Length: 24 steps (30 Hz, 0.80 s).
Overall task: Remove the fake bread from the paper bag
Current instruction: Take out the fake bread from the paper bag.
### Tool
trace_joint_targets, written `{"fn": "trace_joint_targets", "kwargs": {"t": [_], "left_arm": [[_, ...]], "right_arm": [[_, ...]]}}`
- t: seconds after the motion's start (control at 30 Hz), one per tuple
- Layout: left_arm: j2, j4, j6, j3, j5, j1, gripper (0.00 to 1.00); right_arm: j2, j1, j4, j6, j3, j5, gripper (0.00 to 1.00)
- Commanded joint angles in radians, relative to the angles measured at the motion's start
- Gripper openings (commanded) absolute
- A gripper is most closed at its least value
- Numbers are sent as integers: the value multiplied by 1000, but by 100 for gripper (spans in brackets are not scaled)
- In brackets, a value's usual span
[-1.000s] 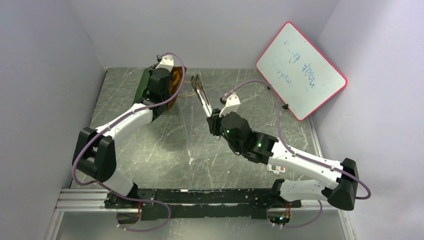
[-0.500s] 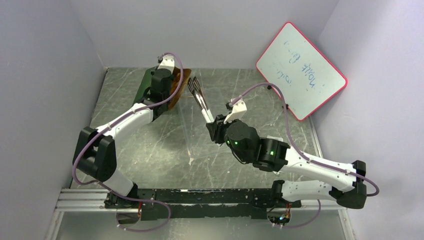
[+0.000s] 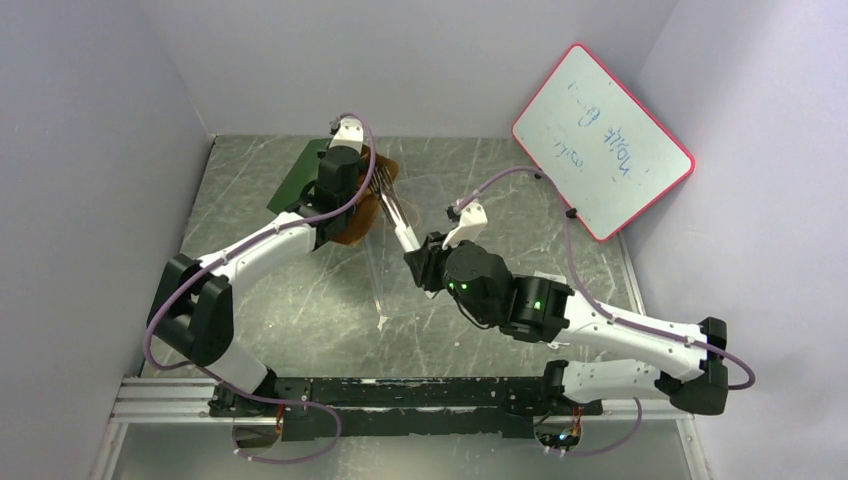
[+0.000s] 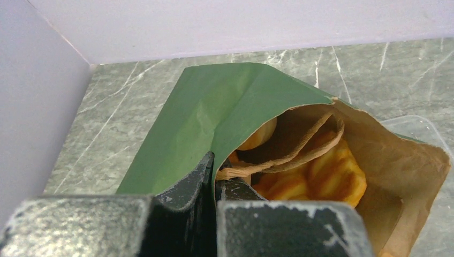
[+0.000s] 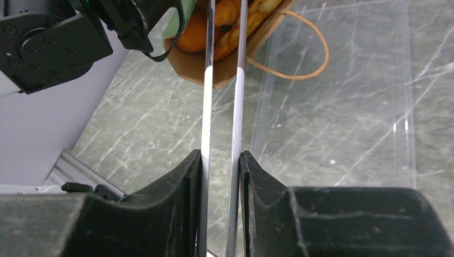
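Note:
The paper bag, dark green outside and brown inside, lies tilted with its mouth toward the table's middle. My left gripper is shut on the bag's near rim, one finger outside and one inside. Glossy orange fake bread fills the mouth behind a tan handle. My right gripper is shut on the metal tongs. The tong arms run into the bag's mouth, with a braided bread between them; whether they pinch it is cut off by the frame's edge. From above, the bag sits back left.
A clear plastic tray lies on the marble table right of the bag, with a loose handle loop over its edge. A red-framed whiteboard leans at the back right. Walls close in the left side and back.
The left arm has swung the bag right and tipped its mouth toward the middle. The right arm has risen slightly, and the tong tips now sit in the bag's mouth.

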Motion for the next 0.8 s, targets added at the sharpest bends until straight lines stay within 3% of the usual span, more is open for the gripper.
{"fn": "trace_joint_targets", "kwargs": {"t": [0.0, 0.4, 0.77], "left_arm": [[-35, -22, -61, -13, -10, -10, 7], [-58, -16, -83, -41, -6, -17, 7], [-75, 4, -99, -83, 20, -17, 7]], "right_arm": [[8, 4, 53, 98, -39, -47, 10], [66, -7, 188, 298, -172, -145, 12], [146, -147, 351, 496, -237, -344, 15]]}}
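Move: The fake bread, inside the tipped paper bag, lies some 15 cm ahead of the right hand, 10 cm to its left and about 9 cm lower, around the tips of the tongs that hand still holds. The left hand's pinch on the bag rim is roughly 22 cm ahead of the right hand and 15 cm to its left, 4 cm lower; the clear tray's middle is 11 cm straight ahead, 28 cm down. From the left hand the bread is about 8 cm right, level fore and aft, and 8 cm below. Still gripping the tongs, the right hand drives their tips down into the open bag mouth at the bread; whether they touch bread can't be seen. It sinks about 9 cm and shifts 4 cm left, drawing back slightly before coming forward again, as the wrist pitches some 20 degrees nose-down and its left side rises. The left hand keeps its pinch on the rim, easing about 2 cm down and back. ##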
